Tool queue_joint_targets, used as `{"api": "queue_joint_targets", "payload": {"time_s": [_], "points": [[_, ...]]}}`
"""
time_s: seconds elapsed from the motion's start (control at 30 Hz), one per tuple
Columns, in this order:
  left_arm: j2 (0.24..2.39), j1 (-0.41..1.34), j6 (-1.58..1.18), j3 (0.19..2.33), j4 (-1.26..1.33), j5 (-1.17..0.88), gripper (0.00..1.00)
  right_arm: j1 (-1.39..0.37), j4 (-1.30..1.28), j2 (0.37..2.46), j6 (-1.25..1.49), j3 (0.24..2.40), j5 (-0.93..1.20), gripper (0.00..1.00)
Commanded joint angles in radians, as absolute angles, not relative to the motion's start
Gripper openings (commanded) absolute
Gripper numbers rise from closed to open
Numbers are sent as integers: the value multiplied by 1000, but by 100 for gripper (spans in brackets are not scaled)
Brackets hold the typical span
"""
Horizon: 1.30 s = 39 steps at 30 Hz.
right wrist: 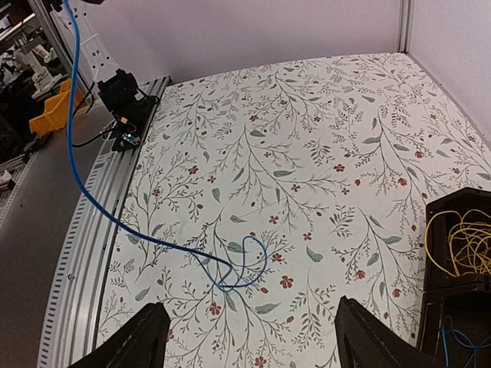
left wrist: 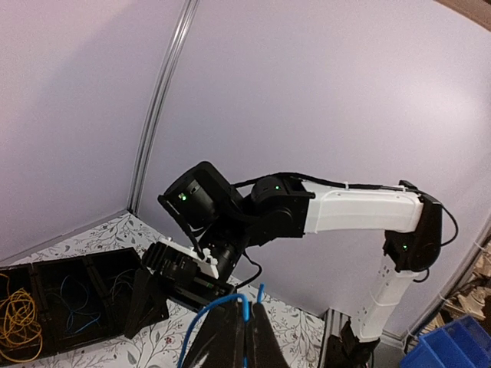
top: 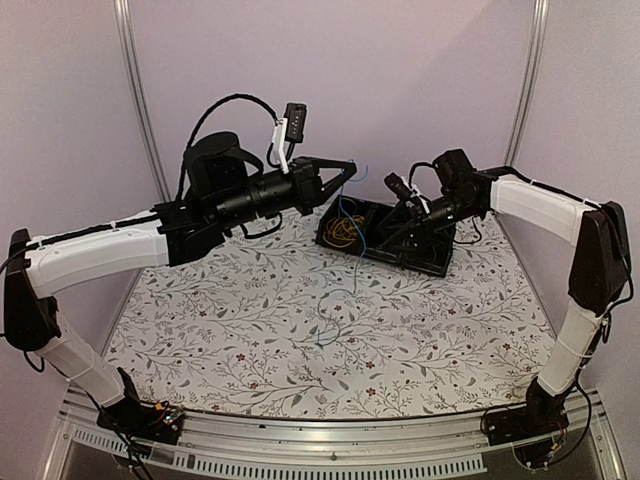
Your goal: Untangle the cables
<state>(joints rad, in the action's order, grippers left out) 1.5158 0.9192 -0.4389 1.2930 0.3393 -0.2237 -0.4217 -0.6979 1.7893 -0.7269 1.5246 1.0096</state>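
My left gripper is raised above the table, left of the black tray, and is shut on a thin blue cable. In the left wrist view the fingertips pinch the cable's bent end. The cable hangs down and ends in a loose loop on the table. My right gripper hovers over the tray, open and empty. A yellow-orange bundle lies in the tray's left compartment. More blue wire lies in the neighbouring compartment. I see black wire along both arms.
The tray stands at the back of the flowered table, near the rear wall. A metal rail runs along the table's near edge, with the left arm's base on it. The right arm fills the middle of the left wrist view.
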Motion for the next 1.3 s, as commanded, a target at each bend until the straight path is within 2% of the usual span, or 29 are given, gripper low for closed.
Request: {"api": "queue_joint_targets", "payload": {"time_s": [0.0, 0.13, 0.2, 0.23, 0.27, 0.33, 0.37, 0.53, 0.57, 0.6, 0.63, 0.67, 0.77, 1.03, 1.27], "points": [[1491, 907, -439, 1284, 372, -216, 0, -502, -750, 1739, -786, 1493, 1044, 79], [1495, 907, -439, 1287, 373, -218, 0, -554, -693, 1741, -733, 1480, 1028, 79], [1494, 907, -438, 1289, 370, -218, 0, -562, -671, 1752, -704, 1490, 1029, 74], [1492, 907, -439, 1288, 368, -217, 0, -563, -667, 1759, -695, 1501, 1030, 68], [1490, 907, -438, 1287, 365, -217, 0, -563, -669, 1767, -685, 1513, 1028, 51], [1485, 906, -436, 1285, 361, -213, 0, -563, -675, 1778, -678, 1540, 995, 9], [1481, 906, -437, 1281, 359, -209, 0, -562, -678, 1781, -675, 1550, 972, 0], [1460, 906, -428, 1252, 362, -192, 0, -512, -687, 1763, -710, 1603, 877, 0], [1455, 906, -424, 1243, 362, -191, 3, -493, -698, 1766, -716, 1633, 869, 0], [1453, 907, -423, 1234, 361, -188, 9, -475, -712, 1776, -728, 1668, 863, 0], [1451, 906, -422, 1225, 356, -183, 26, -455, -729, 1786, -737, 1706, 857, 0], [1448, 907, -425, 1217, 348, -175, 36, -437, -743, 1801, -749, 1749, 847, 0], [1431, 905, -430, 1185, 328, -150, 48, -383, -774, 1865, -776, 1866, 829, 0], [1346, 902, -436, 1090, 306, -78, 49, -284, -746, 2061, -793, 2132, 793, 0], [1321, 900, -442, 1063, 289, -50, 49, -262, -619, 2202, -793, 2176, 702, 0]]}}
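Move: The right hand, open, has the hanging stretch of the blue cable about 5 cm back and 5 cm to its left, at about its own height. The black bin's middle lies some 14 cm ahead, 2 cm to the right and 19 cm below; the yellow cables in its left compartment are about 17 cm ahead and 9 cm left. From the left hand, pinching the cable's top, that hanging stretch is straight below by about 18 cm, 3 cm to the right. The right hand slips back and left about 5 cm each way to the hanging blue cable, shuts its fingers on it, then sweeps some 23 cm forward and 9 cm right up over the bin, rising about 10 cm before sinking roughly 5, rolling and swinging clockwise as it goes. Once the right has closed, the left hand, still till then, opens to about half, lets go of the cable's top, and backs off about 5 cm to its left and 3 cm down. ##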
